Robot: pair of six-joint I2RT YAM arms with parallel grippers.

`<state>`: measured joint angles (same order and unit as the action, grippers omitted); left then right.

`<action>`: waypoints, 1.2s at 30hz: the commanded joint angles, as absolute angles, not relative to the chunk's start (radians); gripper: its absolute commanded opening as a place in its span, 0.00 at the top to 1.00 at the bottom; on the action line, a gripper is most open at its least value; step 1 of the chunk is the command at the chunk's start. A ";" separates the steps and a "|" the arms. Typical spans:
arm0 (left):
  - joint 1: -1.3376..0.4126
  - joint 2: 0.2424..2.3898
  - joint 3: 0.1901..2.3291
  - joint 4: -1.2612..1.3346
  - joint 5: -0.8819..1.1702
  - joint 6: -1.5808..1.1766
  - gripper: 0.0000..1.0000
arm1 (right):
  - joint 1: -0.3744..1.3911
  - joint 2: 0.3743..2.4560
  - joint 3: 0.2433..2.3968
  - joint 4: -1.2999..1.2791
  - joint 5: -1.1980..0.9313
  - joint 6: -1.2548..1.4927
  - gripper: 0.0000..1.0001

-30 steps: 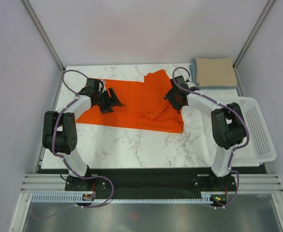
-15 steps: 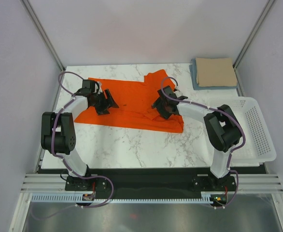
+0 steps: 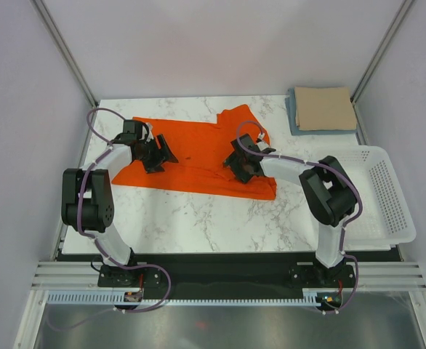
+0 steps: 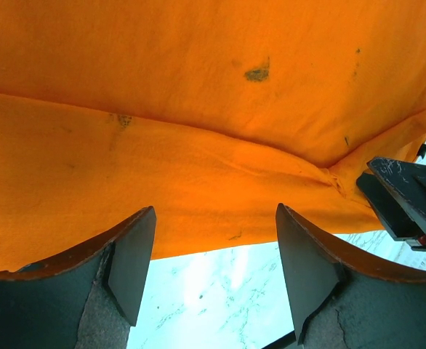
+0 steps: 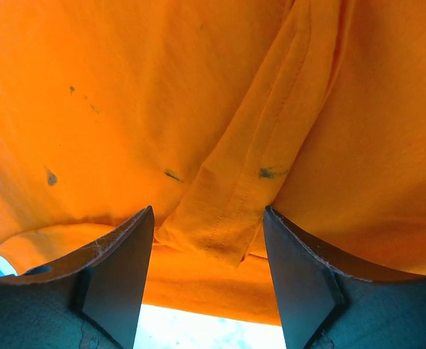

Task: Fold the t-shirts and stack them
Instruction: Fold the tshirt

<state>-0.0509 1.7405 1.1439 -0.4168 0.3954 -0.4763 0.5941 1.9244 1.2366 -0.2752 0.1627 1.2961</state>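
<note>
The bright orange t-shirt [image 3: 198, 156] lies spread and partly rumpled on the marble table [image 3: 198, 218]. My left gripper [image 3: 162, 153] is open over the shirt's left part; in the left wrist view [image 4: 213, 276] its fingers straddle the shirt's hem above bare table. My right gripper [image 3: 236, 161] is open over the shirt's right part; in the right wrist view [image 5: 209, 269] a folded strip of orange cloth [image 5: 242, 196] lies between the fingers. A tan-beige t-shirt [image 3: 323, 107] sits folded on a light blue t-shirt [image 3: 294, 116] at the back right.
A white perforated basket [image 3: 384, 193] stands at the table's right edge. Grey walls enclose the table on three sides. The right gripper's fingers [image 4: 406, 200] show at the right of the left wrist view.
My right gripper has moved left and down onto the shirt's right part. My left gripper has shifted slightly left over the shirt. Both stay open.
</note>
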 commanded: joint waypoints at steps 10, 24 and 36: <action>-0.046 1.735 1.135 -0.414 0.367 -0.449 0.26 | 0.606 1.959 1.295 -0.252 0.232 1.313 0.30; -0.046 1.749 1.103 -0.416 0.318 -0.451 0.25 | 0.583 2.040 1.514 -0.169 0.224 1.232 0.32; -0.043 1.726 1.115 -0.433 0.170 -0.436 0.25 | 0.490 1.893 1.359 -0.310 0.161 1.146 0.35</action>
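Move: The right hand, fingers open, is low over the t-shirt's turned-over hemmed flap, whose middle lies about 3 cm ahead, 3 cm to its right and 1 cm below. The shirt's near edge is some 6 cm back, level sideways. Its far sleeve tip is roughly 19 cm ahead, also level sideways. From the left hand that flap lies about 25 cm to the right, 1 cm ahead and 5 cm below. With its open fingertips on the hemmed flap, the right hand pushes forward across the shirt, then lifts clear, reaching about 8 cm forward, 6 cm up and a little left before swinging back, right and down by some 2 to 3 cm each. The open left hand sinks about 2.5 cm towards the shirt, then drifts left. ##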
